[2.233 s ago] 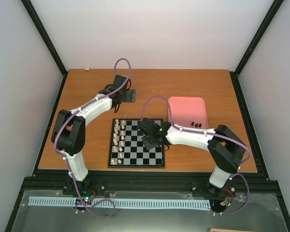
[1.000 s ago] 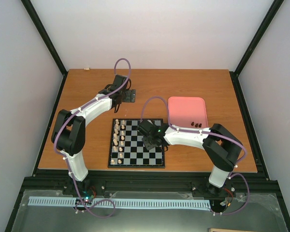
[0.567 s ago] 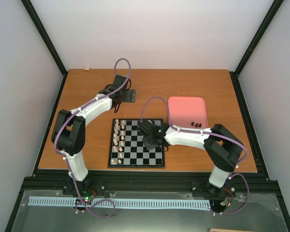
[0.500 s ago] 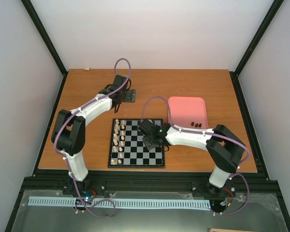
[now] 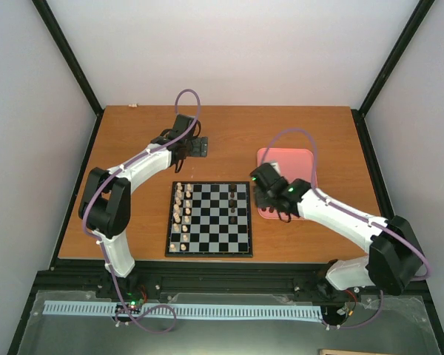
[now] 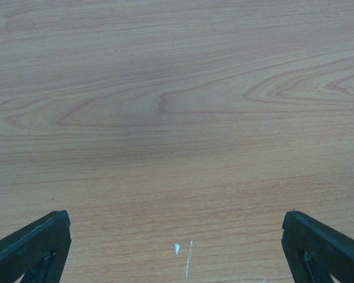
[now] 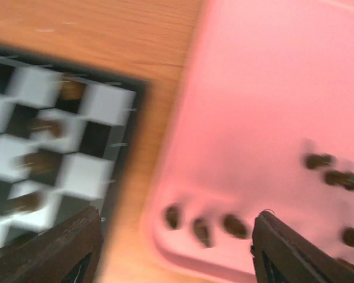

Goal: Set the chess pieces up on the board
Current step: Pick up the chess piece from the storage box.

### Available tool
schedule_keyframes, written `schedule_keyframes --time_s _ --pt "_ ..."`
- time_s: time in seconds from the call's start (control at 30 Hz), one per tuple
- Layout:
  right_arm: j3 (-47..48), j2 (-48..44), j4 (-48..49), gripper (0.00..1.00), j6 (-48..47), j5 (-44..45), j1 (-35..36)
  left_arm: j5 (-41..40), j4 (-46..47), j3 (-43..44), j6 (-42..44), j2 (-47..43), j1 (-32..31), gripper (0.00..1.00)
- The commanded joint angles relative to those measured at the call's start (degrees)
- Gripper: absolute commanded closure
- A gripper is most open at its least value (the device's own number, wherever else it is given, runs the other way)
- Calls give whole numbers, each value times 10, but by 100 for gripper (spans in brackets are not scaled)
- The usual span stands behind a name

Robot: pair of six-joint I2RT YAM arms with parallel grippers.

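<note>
The board (image 5: 209, 220) lies at the table's middle. Several dark chess pieces (image 5: 232, 205) stand in one column near its right side, blurred on the board's squares (image 7: 44, 125) in the right wrist view. More dark chess pieces (image 7: 202, 230) lie loose in the pink tray (image 7: 265, 88), three of them in the corner between my fingers. My right gripper (image 5: 266, 194) hovers open over that near-left tray corner, holding nothing, as the right wrist view's gripper (image 7: 176, 236) shows. My left gripper (image 5: 196, 146) rests open over bare wood behind the board, its fingers (image 6: 29, 244) wide apart.
Cream pieces (image 5: 183, 211) fill the two left columns of the board. The pink tray (image 5: 292, 159) sits to the right of the board, partly under my right arm. Black frame rails border the table on both sides.
My right gripper has left the board's right side and swung right to the tray, opening on the way. The dark column it covered now shows. The left arm has not moved.
</note>
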Motion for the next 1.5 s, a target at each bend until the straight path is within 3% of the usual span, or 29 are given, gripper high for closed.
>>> schedule_keyframes --time_s 0.0,0.17,0.53,1.47 --pt "-49 -15 19 32 -26 13 -122 7 -3 26 -5 5 3 0" --pt "-55 5 58 39 -55 -16 -230 10 -3 25 -5 5 3 0" --pt "-44 103 108 61 -72 -41 -284 9 -2 26 -6 9 3 0" --pt "6 208 147 65 -89 -63 -314 3 -4 33 -4 19 3 0"
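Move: The dark piece to pick, the leftmost of a small group farther out in the pink storage box, lies about 8 cm ahead of the right hand, some 15 cm to its right and 12 cm below. A second dark piece stands roughly 3 cm to the right of it; the three leftmost pieces of the box's near row centre level with the hand, about 7 cm to its right. From the left hand the target is about 13 cm back, 36 cm to the right and 13 cm below. The right hand swings fast to its right, about 14 cm away from the chessboard and over the storage box, then pushes on forward some 10 cm in all while sinking about as much, mostly after the swing. On the way the wrist turns about 20 degrees clockwise and the fingers tip some 10 degrees further down, narrowing to about half their starting gap and coming down close around the leftmost far piece without yet pinching it. ##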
